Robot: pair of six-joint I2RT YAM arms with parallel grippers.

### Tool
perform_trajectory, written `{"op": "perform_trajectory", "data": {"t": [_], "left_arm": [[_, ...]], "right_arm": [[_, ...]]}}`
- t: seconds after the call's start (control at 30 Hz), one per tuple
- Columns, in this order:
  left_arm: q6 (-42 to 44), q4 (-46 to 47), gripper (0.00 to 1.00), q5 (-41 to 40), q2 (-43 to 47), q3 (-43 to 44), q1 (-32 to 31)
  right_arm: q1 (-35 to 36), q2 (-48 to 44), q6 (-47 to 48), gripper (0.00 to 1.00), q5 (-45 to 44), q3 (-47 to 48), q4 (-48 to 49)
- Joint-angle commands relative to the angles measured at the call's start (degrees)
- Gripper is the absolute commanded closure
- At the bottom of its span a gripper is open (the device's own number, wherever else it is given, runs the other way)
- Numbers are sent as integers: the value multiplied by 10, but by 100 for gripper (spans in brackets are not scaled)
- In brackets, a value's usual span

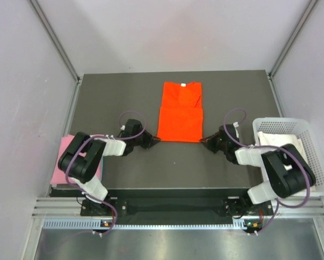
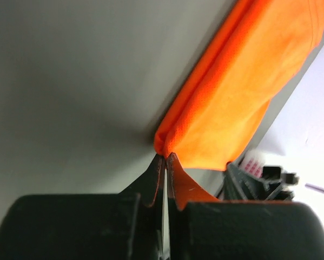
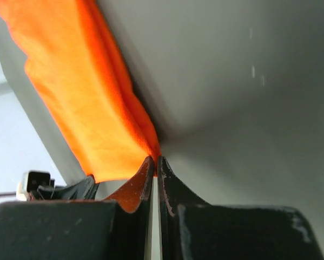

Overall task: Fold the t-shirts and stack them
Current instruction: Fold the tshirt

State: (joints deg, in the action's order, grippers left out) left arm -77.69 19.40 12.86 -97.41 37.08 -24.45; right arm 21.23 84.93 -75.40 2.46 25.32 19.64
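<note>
The orange-red t-shirt (image 1: 179,111) lies mid-table as a narrow rectangle, collar at the far end, with a crease across its middle. My left gripper (image 1: 154,140) is at its near left corner and is shut on that corner. In the left wrist view the closed fingertips (image 2: 166,156) pinch the fabric edge (image 2: 243,92). My right gripper (image 1: 204,142) is shut on the near right corner. The right wrist view shows its tips (image 3: 155,158) closed on the fabric (image 3: 80,92). A pale pink t-shirt (image 1: 75,160) lies folded at the table's left edge. A white t-shirt (image 1: 280,142) lies in the basket.
A white plastic basket (image 1: 313,157) stands at the right edge of the dark table (image 1: 118,97). Grey walls close in the left, right and back sides. A metal rail runs along the near edge by the arm bases.
</note>
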Motion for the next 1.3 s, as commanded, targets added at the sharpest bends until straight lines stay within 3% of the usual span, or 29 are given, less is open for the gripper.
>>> {"op": "perform_trajectory", "data": {"t": [0.0, 0.17, 0.47, 0.6, 0.73, 0.83, 0.97, 1.07, 1.2, 1.27], "left_arm": [[6, -27, 100, 7, 77, -53, -19], [-31, -86, 100, -22, 231, -141, -67], [-136, -262, 100, -121, 519, -224, -193], [-181, -321, 100, -164, 592, -229, -254], [-187, -364, 100, -199, 604, -204, -305], [-162, -373, 100, -211, 594, -166, -309], [-86, -407, 100, -251, 552, -98, -309], [-46, -401, 100, -295, 509, -45, -301], [28, -353, 100, -226, 432, 10, -212], [58, -325, 100, -185, 398, 38, -138]], "right_arm": [[10, -94, 53, 100, 12, -30, -78], [33, -259, 68, 100, 1, -68, -194], [180, -524, -50, 100, -90, -128, -399], [279, -569, -108, 100, -136, -120, -457], [347, -572, -135, 100, -185, -97, -491], [382, -558, -143, 100, -204, -82, -489], [384, -535, -138, 100, -226, -37, -481], [344, -506, -96, 100, -215, 4, -466], [173, -430, 51, 100, -89, 51, -415], [125, -374, 88, 100, -35, 74, -395]]}}
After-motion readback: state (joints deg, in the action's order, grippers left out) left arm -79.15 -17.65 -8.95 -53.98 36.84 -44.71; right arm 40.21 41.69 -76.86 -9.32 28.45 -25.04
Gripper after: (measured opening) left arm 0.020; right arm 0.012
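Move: Both hands already pinch the near corners of the narrow folded orange t-shirt, just above the table. From the left hand its collar end lies some 24 cm ahead and 10 cm to the right; from the right hand, the same distance ahead and 8 cm to the left. The table's near edge runs about 17 cm straight behind each. The pink t-shirt stack is roughly 30 cm left and 7 cm back of the left hand; the basket lies 32 cm right and 6 cm back of the right. Straight back towards the base go both hands together, about 20 cm and rising some 3 to 6 cm, drawing the orange t-shirt by its near corners towards the table's near edge. Then they turn around and sweep up and forward again, some 8 or 9 cm out, fingers shut on the corners all along, the left hand's tips tilting up slightly. ##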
